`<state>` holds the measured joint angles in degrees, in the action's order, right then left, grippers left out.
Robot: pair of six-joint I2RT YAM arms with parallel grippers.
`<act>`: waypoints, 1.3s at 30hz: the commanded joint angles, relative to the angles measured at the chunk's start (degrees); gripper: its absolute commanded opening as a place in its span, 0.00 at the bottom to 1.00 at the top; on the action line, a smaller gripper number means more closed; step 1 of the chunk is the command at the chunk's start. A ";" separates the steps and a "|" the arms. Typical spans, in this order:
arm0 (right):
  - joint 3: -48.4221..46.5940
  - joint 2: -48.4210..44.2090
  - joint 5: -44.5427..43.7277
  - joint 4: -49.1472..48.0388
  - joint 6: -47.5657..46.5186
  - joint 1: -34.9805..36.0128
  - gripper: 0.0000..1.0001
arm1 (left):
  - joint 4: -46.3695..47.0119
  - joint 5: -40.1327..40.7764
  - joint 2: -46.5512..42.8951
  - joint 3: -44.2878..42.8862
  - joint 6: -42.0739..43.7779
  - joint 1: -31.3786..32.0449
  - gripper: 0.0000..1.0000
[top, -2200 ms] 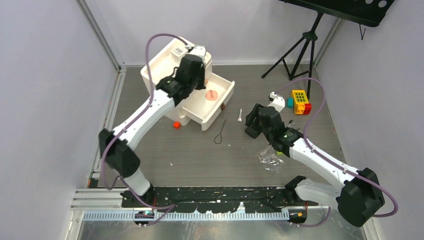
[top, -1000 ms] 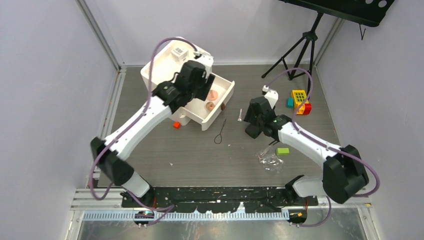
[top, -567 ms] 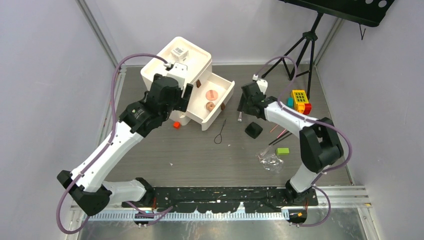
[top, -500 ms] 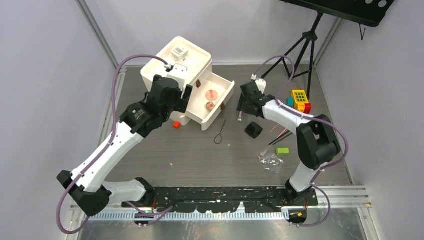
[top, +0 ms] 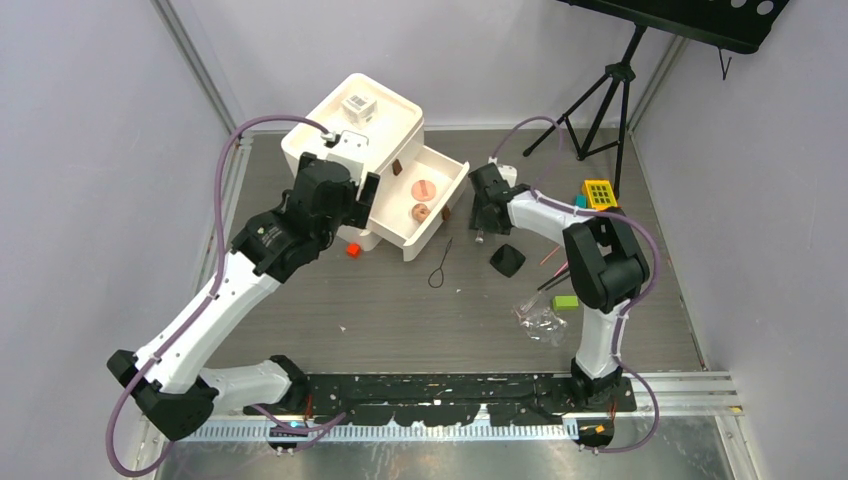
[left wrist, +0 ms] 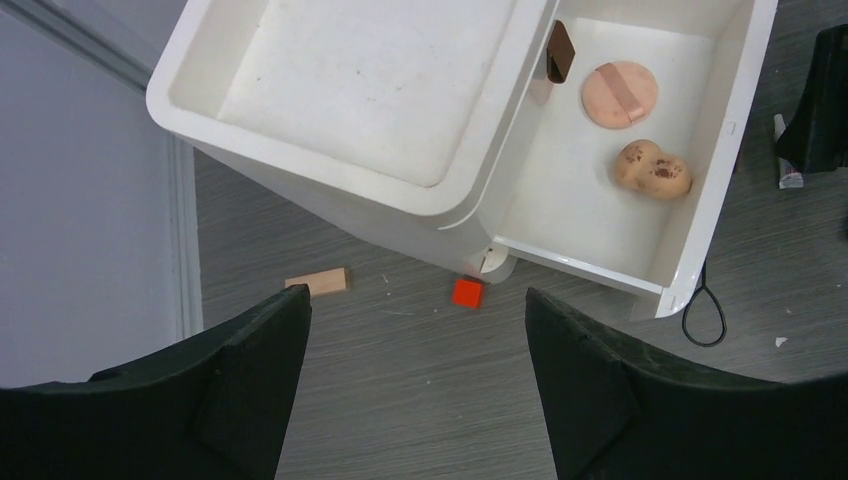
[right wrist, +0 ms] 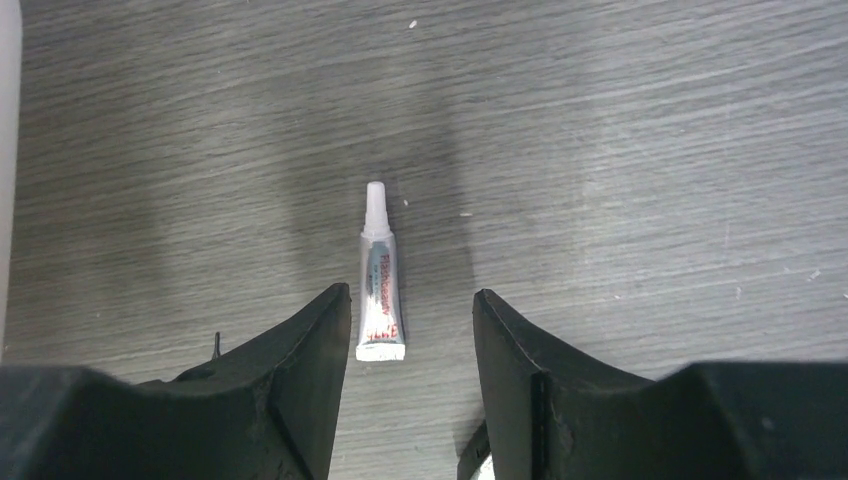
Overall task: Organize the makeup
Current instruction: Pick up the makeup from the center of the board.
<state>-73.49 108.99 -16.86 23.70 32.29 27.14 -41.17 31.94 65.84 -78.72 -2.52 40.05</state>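
The white tube (right wrist: 380, 280) lies flat on the table, and my right gripper (right wrist: 412, 295) stands open over it. The tube's flat end sits between the fingers, closer to the left one, touching neither. Seen from above, the right gripper (top: 483, 212) hovers right of the white organizer's drawer (top: 452, 190). The pink puff (left wrist: 619, 81) and a peach sponge (left wrist: 653, 170) lie inside that drawer. My left gripper (left wrist: 415, 300) is open and empty above the floor in front of the organizer. The black compact (top: 507, 260), pencils (top: 556, 276) and a green piece (top: 566, 301) lie to the right.
A clear barcoded box (top: 358, 104) sits on the organizer's top tray. A red cube (left wrist: 467, 292) and a wooden block (left wrist: 317, 282) lie by the organizer's base. A black loop (top: 440, 270), crumpled clear plastic (top: 540, 322), toy blocks (top: 598, 197) and a tripod (top: 600, 100) are also present.
The left arm has drawn back from the drawer, leaving the sponge inside. The right arm has come down over the white tube, its jaws narrowing slightly.
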 commanded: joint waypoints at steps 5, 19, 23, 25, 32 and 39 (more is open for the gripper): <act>-4.31 3.82 0.09 1.22 -1.11 -0.21 0.47 | 1.83 1.50 -1.51 0.61 0.28 0.00 0.81; -1.41 1.15 -4.68 1.65 -1.40 -0.16 0.21 | 2.49 3.60 2.26 0.84 0.56 -0.56 0.82; 1.85 -2.61 -4.75 -0.75 -0.46 -0.55 0.18 | 3.67 1.90 2.40 1.46 -0.22 -2.34 0.82; 3.05 -4.23 -4.50 -1.50 0.07 -1.03 0.17 | 3.96 0.71 2.53 1.42 -0.89 -3.62 0.82; 4.01 -11.03 -5.12 -1.68 -0.54 -1.76 0.17 | 4.47 -1.61 3.19 1.47 -1.86 -6.30 0.82; -1.42 -16.26 -4.12 -0.88 -0.99 -1.74 0.18 | 4.52 -2.86 2.91 1.33 -2.35 -7.01 0.82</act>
<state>-69.69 96.86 -20.27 24.27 31.53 25.39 -39.27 30.28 69.21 -77.21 -4.08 33.50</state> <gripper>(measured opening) 0.179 0.820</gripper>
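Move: The makeup tube lies almost under the right hand's open fingers, about 2 cm lower, 1 cm ahead and 1 cm to the left. Around that hand on the table are the black pouch, some 6 cm back and 5 cm right, and the scissors, about 7 cm back and 10 cm left; the open drawer's middle is roughly 6 cm ahead and 14 cm left. For the left hand the tube is about 11 cm ahead, 28 cm right and 31 cm down. Its fingertips pinch the makeup tube by the body: the right hand sinks its last 2 cm and closes there, then pulls a couple of centimetres back and right at nearly the same low height before lifting some 8 cm, edging forward, fingers tipping up about 10 degrees. The left hand, open and empty, drifts some 4 cm forward, down and left. ##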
